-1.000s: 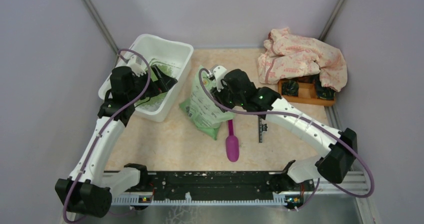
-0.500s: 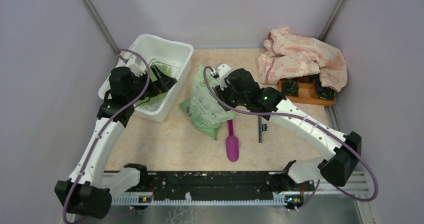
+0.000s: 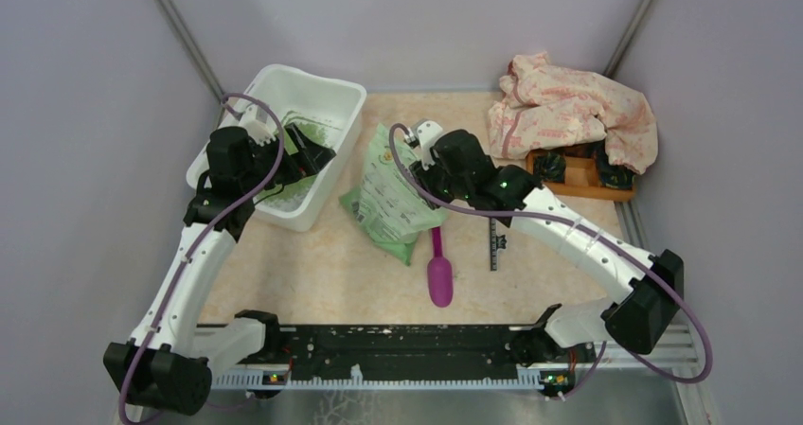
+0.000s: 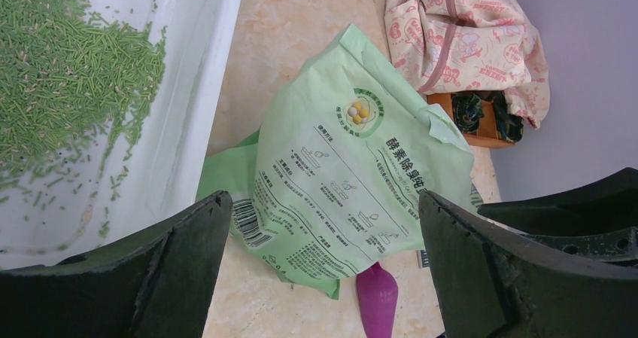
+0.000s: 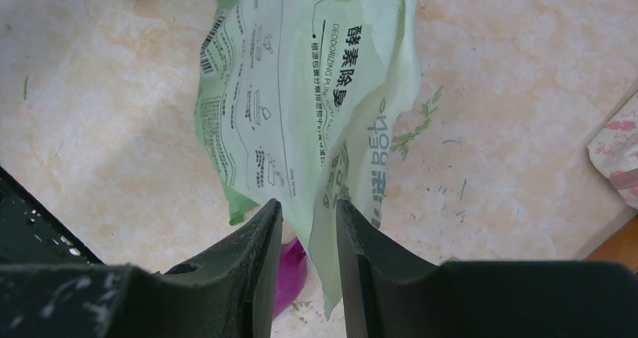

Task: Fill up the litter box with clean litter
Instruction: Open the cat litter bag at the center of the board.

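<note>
The white litter box stands at the back left, with green clean litter spread over its floor. My left gripper hovers over the box's right side, jaws wide open and holding nothing. The light green litter bag lies slumped on the table just right of the box. My right gripper is above its right edge. In the right wrist view the fingers are part open around a raised fold of the bag.
A purple scoop lies under the bag's near end, next to a thin black strip. A pink patterned cloth drapes over an orange wooden tray at back right. Stray granules dot the table.
My right gripper has shifted slightly right and the bag's shape looks much the same. The left arm has not moved.
</note>
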`<state>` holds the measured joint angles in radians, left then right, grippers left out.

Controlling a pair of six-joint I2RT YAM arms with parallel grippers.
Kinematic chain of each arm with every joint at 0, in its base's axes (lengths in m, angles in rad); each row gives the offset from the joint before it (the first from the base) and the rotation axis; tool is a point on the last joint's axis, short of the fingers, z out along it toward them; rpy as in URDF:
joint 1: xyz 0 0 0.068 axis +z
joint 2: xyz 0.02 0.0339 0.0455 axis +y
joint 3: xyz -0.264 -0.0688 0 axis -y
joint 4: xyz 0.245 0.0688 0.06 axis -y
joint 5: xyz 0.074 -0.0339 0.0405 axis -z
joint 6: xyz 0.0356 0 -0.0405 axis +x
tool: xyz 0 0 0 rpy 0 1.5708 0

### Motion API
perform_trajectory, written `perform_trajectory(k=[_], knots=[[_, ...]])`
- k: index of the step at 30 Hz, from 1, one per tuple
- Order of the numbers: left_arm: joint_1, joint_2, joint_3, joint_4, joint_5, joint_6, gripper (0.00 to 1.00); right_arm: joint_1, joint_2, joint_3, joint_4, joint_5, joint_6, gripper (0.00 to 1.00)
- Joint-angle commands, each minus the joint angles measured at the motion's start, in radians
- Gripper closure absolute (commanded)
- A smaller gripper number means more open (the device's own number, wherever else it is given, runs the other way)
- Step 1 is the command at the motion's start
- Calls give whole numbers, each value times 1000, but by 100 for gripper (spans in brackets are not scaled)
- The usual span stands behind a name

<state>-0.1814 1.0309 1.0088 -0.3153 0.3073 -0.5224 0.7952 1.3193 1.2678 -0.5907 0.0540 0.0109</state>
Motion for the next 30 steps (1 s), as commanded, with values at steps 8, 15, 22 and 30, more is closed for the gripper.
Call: perform_trajectory(k=[8, 15, 22, 30], knots=[[-3, 2, -1, 24, 23, 9, 1, -19, 111, -2, 90, -51, -6, 67], [-3, 2, 0, 23, 27, 16, 1, -43, 259, 75, 106, -85, -6, 70], [-1, 10, 13, 9, 10, 42, 1, -117, 235, 26, 344, -460, -6, 100], [8, 25, 13, 16, 14, 48, 1, -181, 152, -69, 761, -468, 50, 100]])
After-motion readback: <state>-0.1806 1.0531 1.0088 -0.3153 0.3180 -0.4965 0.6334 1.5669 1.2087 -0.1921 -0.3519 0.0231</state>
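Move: The cat litter bag's loose right-hand edge, about 3 cm ahead of the right hand, 2 cm to its left and roughly 9 cm below, is what its part-open fingers reach for. The purple scoop lies some 9 cm back and 1 cm to the right of that hand, the black clip about 7 cm back and 12 cm right. The litter box's middle is around 8 cm ahead and 32 cm left. From the idle left hand, that bag edge is about 23 cm right, 3 cm back and 13 cm lower. The right hand dips about 8.5 cm, easing a little forward and left with its fingers tipping some 10 degrees further down, onto the bag's right-hand edge, where the part-open fingers shut fully and pinch the thin film. Still gripping it, the hand turns back and rises about 4 cm while carrying on forward and left towards the litter box, rolling its left side up and swinging roughly 10 degrees counter-clockwise. ##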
